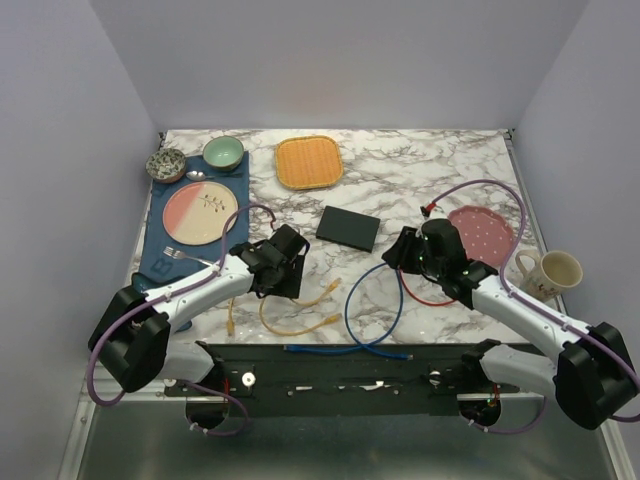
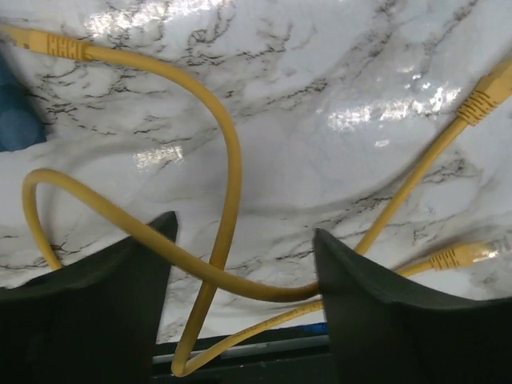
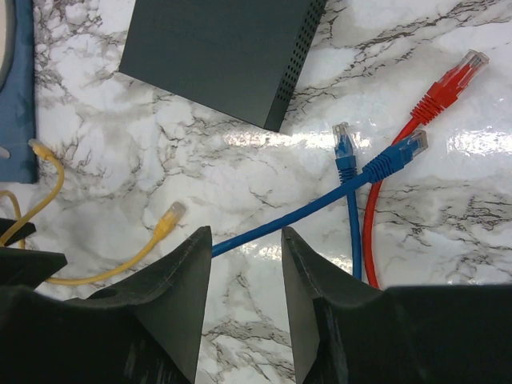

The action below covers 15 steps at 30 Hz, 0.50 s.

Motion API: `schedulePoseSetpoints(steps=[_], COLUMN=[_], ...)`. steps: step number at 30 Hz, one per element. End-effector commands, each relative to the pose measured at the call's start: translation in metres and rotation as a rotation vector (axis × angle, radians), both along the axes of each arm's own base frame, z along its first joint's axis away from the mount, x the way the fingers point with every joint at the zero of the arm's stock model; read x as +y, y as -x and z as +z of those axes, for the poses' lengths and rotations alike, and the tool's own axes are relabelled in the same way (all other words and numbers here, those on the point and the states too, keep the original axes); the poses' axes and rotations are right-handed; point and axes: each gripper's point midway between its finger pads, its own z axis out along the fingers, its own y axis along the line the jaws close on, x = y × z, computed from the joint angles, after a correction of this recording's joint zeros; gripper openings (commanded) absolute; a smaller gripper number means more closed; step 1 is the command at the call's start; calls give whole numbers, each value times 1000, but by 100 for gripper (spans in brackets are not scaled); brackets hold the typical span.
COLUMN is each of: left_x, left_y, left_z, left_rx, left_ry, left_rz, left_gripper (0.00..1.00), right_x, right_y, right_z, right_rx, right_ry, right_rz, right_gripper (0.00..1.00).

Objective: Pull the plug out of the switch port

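The switch (image 1: 348, 228) is a flat black box at the table's middle; in the right wrist view the switch (image 3: 216, 56) shows a perforated side and no sockets. The plugs in view lie loose on the marble: blue plugs (image 3: 346, 144), a red one (image 3: 448, 84) and yellow ones (image 3: 170, 216). My right gripper (image 1: 397, 252) (image 3: 246, 234) stands open just right of the switch, a blue cable (image 3: 304, 210) running past its tips. My left gripper (image 1: 283, 278) (image 2: 244, 228) is open and low over looped yellow cables (image 2: 228, 168), which pass between its fingers (image 2: 136, 264).
At the left, a blue placemat (image 1: 160, 262) carries a pink plate (image 1: 200, 215), a fork (image 1: 185, 257) and two bowls (image 1: 223, 152). At the back lies a yellow woven tray (image 1: 309, 162). A dotted pink plate (image 1: 482, 230) and a mug (image 1: 552, 273) stand at the right.
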Motion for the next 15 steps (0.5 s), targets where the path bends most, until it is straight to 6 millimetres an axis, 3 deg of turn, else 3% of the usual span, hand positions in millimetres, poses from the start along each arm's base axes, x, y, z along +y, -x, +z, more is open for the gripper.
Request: schedulePoseSetpoints(steps=[1, 4, 9, 10, 12, 15], left_x=[-15, -22, -34, -40, -52, -75], left_y=[11, 10, 5, -1, -5, -22], left_z=[-3, 4, 18, 28, 44, 89], left_rx=[57, 54, 43, 18, -2, -97], left_ry=[74, 104, 148, 173, 234, 355], left_rz=[-59, -74, -102, -106, -119, -134], left_gripper=[46, 25, 8, 0, 0, 0], right_x=[3, 7, 7, 7, 4, -5], right_y=[-3, -2, -2, -3, -1, -1], right_z=[0, 3, 17, 22, 33, 59], right_rx=[-11, -11, -37, -47, -70, -136], right_ry=[-2, -19, -35, -39, -51, -74], right_rz=[14, 37, 35, 30, 21, -30], right_gripper=[48, 48, 47, 47, 46, 46])
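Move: The yellow cables' crossing strands lie right between the left hand's open fingers, about 1 cm below the hand point at most. Two yellow plugs lie to that hand's right: one about 9 cm right and 2 cm ahead, the other 9 cm right and 5 cm back. The black switch is some 13 cm ahead and 12 cm right of the left hand. From the right hand, the strands are about 20 cm left, 7 cm back and 6 cm lower. The yellow cable gets pinched between the left fingertips as they shut from wide open to nearly closed, the hand easing a centimetre or two right and slightly back low over the marble. The left hand then lifts the cable, ending about 4 cm to the right and 3 cm up, tilting some 10 degrees with its left side dropping. ##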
